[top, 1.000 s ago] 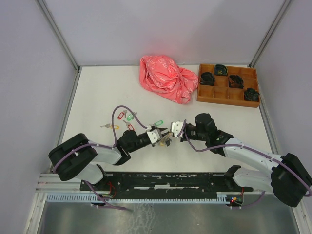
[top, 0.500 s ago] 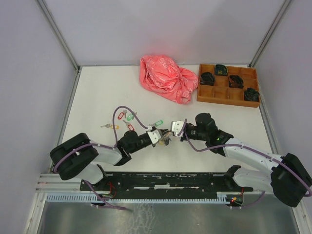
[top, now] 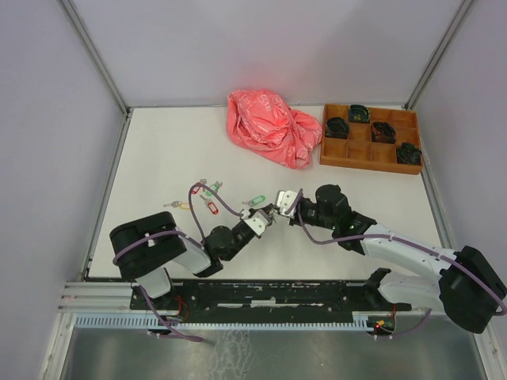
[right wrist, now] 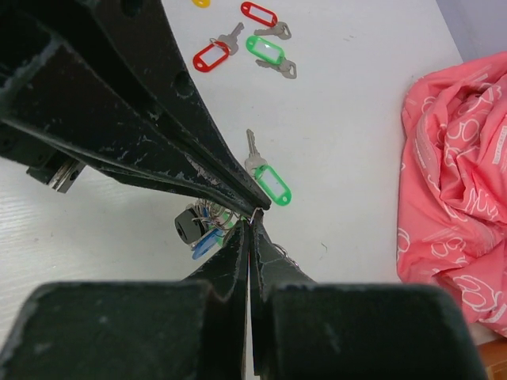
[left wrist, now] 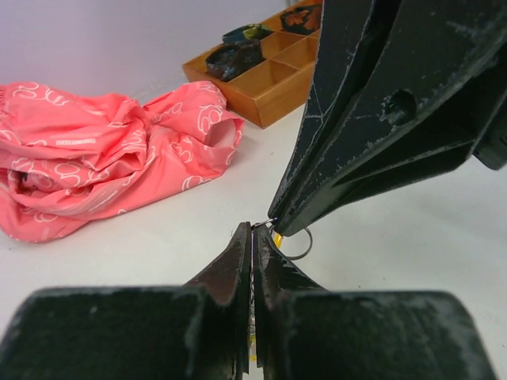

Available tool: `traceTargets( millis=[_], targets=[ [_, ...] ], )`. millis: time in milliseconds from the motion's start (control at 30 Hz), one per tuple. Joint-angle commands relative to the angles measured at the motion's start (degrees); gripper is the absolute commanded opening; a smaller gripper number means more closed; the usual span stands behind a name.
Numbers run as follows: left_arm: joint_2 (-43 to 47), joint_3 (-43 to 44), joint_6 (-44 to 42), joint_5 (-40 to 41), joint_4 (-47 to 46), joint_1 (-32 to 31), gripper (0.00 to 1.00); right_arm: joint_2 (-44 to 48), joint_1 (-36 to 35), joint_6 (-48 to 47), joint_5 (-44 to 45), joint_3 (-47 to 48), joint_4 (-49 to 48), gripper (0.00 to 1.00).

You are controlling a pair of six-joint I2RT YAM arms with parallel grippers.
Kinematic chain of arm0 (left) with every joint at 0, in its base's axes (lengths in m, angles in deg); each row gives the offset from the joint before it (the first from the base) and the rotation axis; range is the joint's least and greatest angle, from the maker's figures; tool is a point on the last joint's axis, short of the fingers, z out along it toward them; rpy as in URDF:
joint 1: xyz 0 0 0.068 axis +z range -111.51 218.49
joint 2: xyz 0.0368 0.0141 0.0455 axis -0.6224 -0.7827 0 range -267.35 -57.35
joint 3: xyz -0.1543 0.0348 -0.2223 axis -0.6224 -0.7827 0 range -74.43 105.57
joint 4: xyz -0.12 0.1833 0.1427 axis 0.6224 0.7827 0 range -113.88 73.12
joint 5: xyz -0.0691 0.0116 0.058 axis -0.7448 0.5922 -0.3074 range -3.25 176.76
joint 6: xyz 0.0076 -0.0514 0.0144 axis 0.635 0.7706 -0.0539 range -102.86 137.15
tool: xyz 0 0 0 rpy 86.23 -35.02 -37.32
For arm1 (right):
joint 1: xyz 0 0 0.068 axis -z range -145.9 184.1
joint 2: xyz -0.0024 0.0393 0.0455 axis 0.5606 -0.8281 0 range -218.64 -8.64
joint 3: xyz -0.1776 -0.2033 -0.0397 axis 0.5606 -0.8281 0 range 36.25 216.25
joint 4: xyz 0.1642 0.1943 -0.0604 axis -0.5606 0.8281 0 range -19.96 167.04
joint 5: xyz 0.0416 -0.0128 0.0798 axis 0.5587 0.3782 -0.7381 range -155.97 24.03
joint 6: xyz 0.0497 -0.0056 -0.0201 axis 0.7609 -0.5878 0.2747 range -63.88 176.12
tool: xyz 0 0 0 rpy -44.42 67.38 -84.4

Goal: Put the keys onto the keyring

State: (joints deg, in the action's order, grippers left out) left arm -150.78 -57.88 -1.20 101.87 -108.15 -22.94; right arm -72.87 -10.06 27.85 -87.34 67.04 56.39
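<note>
My two grippers meet tip to tip over the middle of the table. The left gripper point(top: 267, 216) point(left wrist: 253, 228) is shut on the thin wire of the keyring point(right wrist: 212, 214), with a bit of its yellow band point(left wrist: 275, 236) showing beside the jaws. The right gripper point(top: 278, 209) point(right wrist: 252, 215) is shut on the same wire, and a small ring point(left wrist: 299, 247) hangs under its tips. A blue tag point(right wrist: 206, 242) and a black fob point(right wrist: 188, 226) dangle from the keyring. A green-tagged key point(top: 255, 200) point(right wrist: 269, 182) lies just beyond. Several more keys point(top: 207, 198) lie to the left.
A crumpled pink bag point(top: 273, 127) point(left wrist: 103, 166) lies at the back. To its right stands a wooden compartment tray point(top: 370, 162) point(left wrist: 269, 87) with black bundles in it. The loose keys with red, green and yellow tags point(right wrist: 238, 39) lie left of the grippers.
The left jaws have closed onto the keyring wire. The left arm has swung its elbow to the right and its gripper has moved slightly up toward the right gripper, which stayed shut.
</note>
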Motion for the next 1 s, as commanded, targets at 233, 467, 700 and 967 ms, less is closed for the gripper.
traceTargets(
  millis=[233, 467, 700, 967],
  targets=[
    [-3.4, 3.3, -3.4, 12.8, -14.9, -2.9, 0.03, 0.2, -2.0, 8.4, 5.3, 1.3, -2.1, 0.02],
    [-3.6, 2.3, -6.0, 9.6, -14.8, -2.9, 0.03, -1.8, -2.0, 13.5, 5.6, 4.0, 0.7, 0.13],
    [-4.1, 1.6, -9.0, 10.9, -14.7, -2.9, 0.03, 0.4, -2.0, 19.6, 9.4, 7.2, 7.7, 0.29],
    [-4.5, 0.8, -9.9, 11.4, -14.4, -2.9, 0.03, 0.0, -1.9, 30.9, 14.3, 13.9, 18.0, 0.35]
  ],
)
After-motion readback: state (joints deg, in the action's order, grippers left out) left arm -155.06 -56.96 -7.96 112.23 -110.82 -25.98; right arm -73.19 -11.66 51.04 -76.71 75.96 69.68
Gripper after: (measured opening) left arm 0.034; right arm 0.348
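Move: The keyring's thin wire end lies between both sets of closed fingertips, practically at each hand point. The keyring's coil, with its yellow tag, hangs about 4 cm below the right hand and 2 cm ahead of it, level with it sideways. The green-tagged key lies on the table some 5 cm ahead, 5 cm left and 12 cm below that hand; the nearer red-tagged key is 4 cm ahead, 15 cm left, equally low. The keyring's wire end stays pinched in the left fingers, while the right fingers let go of it and open to about a third. Both hands first shift under 1 cm forward; then the left eases about 1 cm each left and down, and the right rolls some 25 degrees clockwise as seen from behind its wrist, lifting nearly 2 cm at the end. ##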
